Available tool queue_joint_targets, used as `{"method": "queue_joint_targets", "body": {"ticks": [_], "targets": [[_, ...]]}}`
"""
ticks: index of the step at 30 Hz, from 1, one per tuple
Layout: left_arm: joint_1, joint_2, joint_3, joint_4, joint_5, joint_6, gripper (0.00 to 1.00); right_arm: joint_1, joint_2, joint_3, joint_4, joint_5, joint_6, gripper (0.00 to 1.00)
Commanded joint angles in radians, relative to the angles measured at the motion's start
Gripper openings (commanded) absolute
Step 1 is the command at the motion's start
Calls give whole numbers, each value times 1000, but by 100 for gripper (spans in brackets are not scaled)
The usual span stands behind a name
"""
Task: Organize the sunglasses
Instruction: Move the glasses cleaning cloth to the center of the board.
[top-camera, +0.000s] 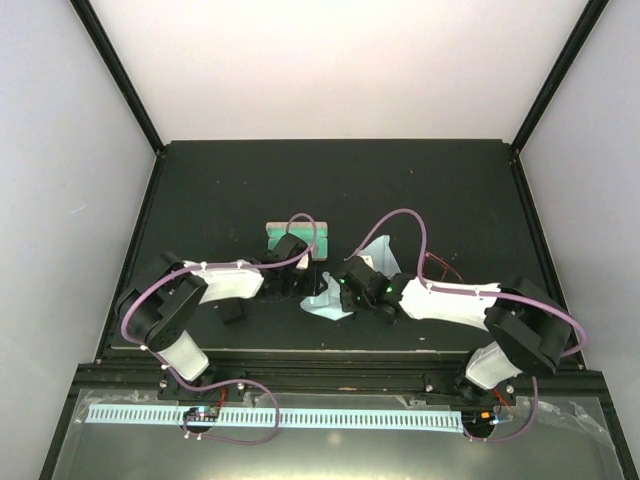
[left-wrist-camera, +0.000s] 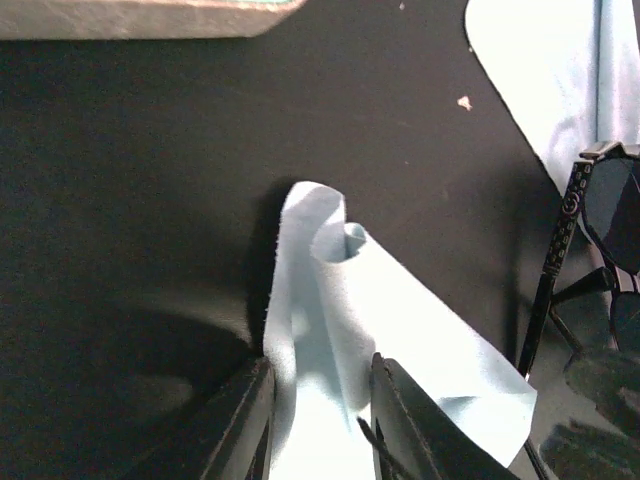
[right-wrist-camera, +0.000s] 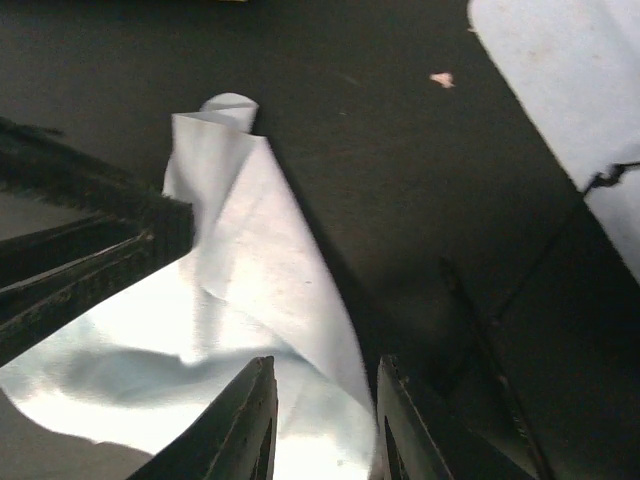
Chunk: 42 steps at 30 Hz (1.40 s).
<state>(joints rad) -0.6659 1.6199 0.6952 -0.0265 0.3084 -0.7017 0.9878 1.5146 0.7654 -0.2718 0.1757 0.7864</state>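
The black-framed sunglasses (left-wrist-camera: 600, 215) lie folded at the right edge of the left wrist view, next to a crumpled light blue cloth (left-wrist-camera: 340, 290). In the top view the red wire-framed sunglasses (top-camera: 441, 265) rest on the mat to the right of both grippers. The cloth (top-camera: 322, 303) sits between my left gripper (top-camera: 300, 272) and right gripper (top-camera: 348, 288). My left gripper (left-wrist-camera: 320, 365) has its jaws parted around a loose upright fold of it. The jaws of my right gripper (right-wrist-camera: 323, 365) stand apart over the cloth's flat edge (right-wrist-camera: 240, 250).
A second light blue cloth (top-camera: 380, 252) lies spread behind the right gripper. A mint green oblong case (top-camera: 285, 232) stands just behind the left gripper. A small black object (top-camera: 232, 315) sits near the mat's front edge by the left arm.
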Motion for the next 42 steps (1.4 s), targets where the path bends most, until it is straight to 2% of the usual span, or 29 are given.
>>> {"method": "queue_joint_targets", "body": {"ticks": [1, 3, 7, 9, 11, 14, 17, 23, 31, 33, 37, 42], "targets": [[-48, 56, 0, -136, -95, 0, 23, -21, -47, -30, 38, -2, 24, 31], [-59, 59, -3, -158, -145, -12, 18, -23, -51, -33, 38, -3, 23, 31], [-70, 60, -6, -170, -166, -22, 5, -24, -51, -38, 45, -11, 24, 31], [-72, 49, -6, -176, -180, -29, 1, -24, -50, -40, 50, -16, 20, 31], [-72, 30, -8, -184, -195, -32, 2, -25, -47, -40, 53, -22, 16, 31], [-72, 1, -8, -192, -204, -33, 13, -24, -43, -41, 57, -31, 9, 31], [-72, -17, -13, -196, -180, -30, 16, -25, -39, -41, 61, -39, 6, 31], [-74, -46, -49, -197, -167, -31, 16, -24, -33, -40, 71, -51, 7, 31], [-94, -1, -41, -173, -139, -14, 15, -24, -24, -35, 75, -60, 4, 30], [-102, 12, -26, -183, -151, -8, 13, -24, -24, -35, 73, -61, 3, 30], [-104, 21, -8, -216, -203, -8, 3, -24, -25, -34, 74, -66, 1, 30], [-104, -41, -20, -256, -262, -20, 2, -24, -20, -24, 73, -79, -24, 30]]}}
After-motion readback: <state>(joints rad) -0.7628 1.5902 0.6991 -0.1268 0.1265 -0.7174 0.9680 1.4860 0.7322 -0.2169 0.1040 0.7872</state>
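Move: The left hand is low over the left edge of the light-blue cleaning cloth, whose middle lies about 2 cm back and 2 cm right, just below the fingertips. The open green-lined case is some 10 cm ahead and 4 cm left, the black sunglasses 12 cm right and 2 cm back. From the right hand, the cloth's middle is about 4 cm left, 2 cm ahead and 4 cm down. The left hand closes at the cloth's left edge, reopens partly, shifts about 1.5 cm back and shuts again. ##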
